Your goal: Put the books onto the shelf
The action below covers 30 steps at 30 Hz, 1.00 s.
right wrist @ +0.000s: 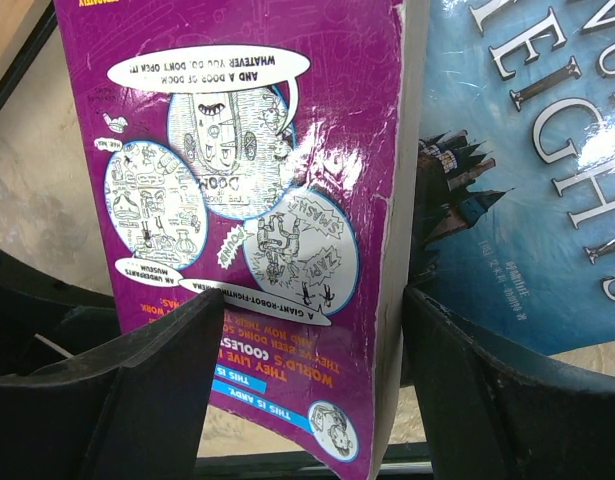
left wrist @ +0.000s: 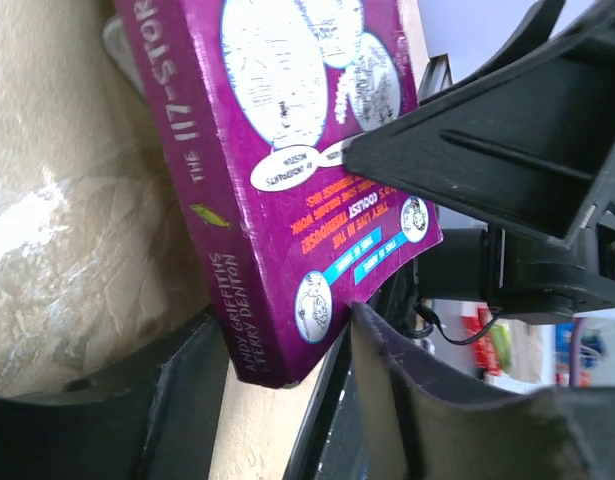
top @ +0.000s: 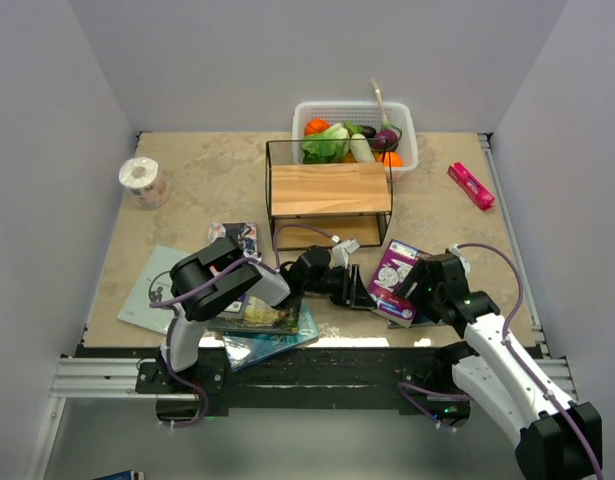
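A purple book [top: 395, 272] with white circles on its cover stands tilted on the table in front of the shelf [top: 327, 188], a black wire frame with wooden boards. My left gripper [top: 359, 287] reaches it from the left. In the left wrist view my left gripper [left wrist: 282, 325] has both fingertips against the purple book [left wrist: 277, 200] at its lower corner. My right gripper [right wrist: 312, 300] holds the purple book [right wrist: 287, 180] between cover and page edge. A blue book [right wrist: 527, 150] lies under it. More books [top: 272, 325] lie stacked under my left arm.
A white basket [top: 407, 120] of vegetables stands behind the shelf. A pink oblong object [top: 471, 185] lies at the far right and a paper roll [top: 142, 182] at the far left. A pale green sheet [top: 147, 290] and a small patterned item [top: 235, 236] lie left of centre.
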Tool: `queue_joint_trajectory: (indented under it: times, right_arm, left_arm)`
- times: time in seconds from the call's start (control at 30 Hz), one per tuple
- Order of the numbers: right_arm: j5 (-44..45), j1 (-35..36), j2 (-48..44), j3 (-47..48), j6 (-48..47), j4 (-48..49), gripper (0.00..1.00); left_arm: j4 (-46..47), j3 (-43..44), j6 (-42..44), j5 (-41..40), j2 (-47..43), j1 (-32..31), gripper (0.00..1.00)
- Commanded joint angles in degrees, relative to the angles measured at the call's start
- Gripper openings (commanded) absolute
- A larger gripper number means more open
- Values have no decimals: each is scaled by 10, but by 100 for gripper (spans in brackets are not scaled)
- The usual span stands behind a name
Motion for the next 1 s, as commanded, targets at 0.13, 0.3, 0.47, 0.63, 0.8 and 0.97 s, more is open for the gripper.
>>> queue_joint_trajectory:
  times: [0.13, 0.3, 0.47, 0.63, 0.8, 0.97]
  right_arm:
    - [-41, 2, 0, -13, -2, -35, 75]
    - [-22, 1, -59, 46, 4, -96, 80]
    - [10, 1, -118, 137, -10, -182, 97]
    - [4, 2, -152, 211, -23, -205, 99]
    - [-19, 1, -162, 269, -32, -190, 98]
    - [-38, 2, -165, 316, -35, -144, 98]
  left_arm:
    - [120, 1, -45, 73, 5, 1, 11]
    - [131, -55, -50, 58, -57, 0, 0]
    - [43, -128, -19, 6, -185, -10, 0]
    - [-194, -113, 77, -116, -361, -60, 0]
    - [-336, -94, 99, -230, -518, -65, 0]
    - [-497, -37, 121, -342, -629, -65, 0]
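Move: The purple book's near spine corner already sits between the left fingers; its middle is about 8 cm right and 4 cm ahead of them, level. From the right hand that middle lies about 4 cm left and 3 cm ahead. The dark blue book beneath has its middle about 17 cm right of the left hand, level fore and aft, 4 cm below; the shelf's middle stands some 24 cm ahead, 9 cm left, 8 cm above that hand. Left fingers pinch the purple book's near end, raise it some 16 cm and leftward; right hand opens, rises. ##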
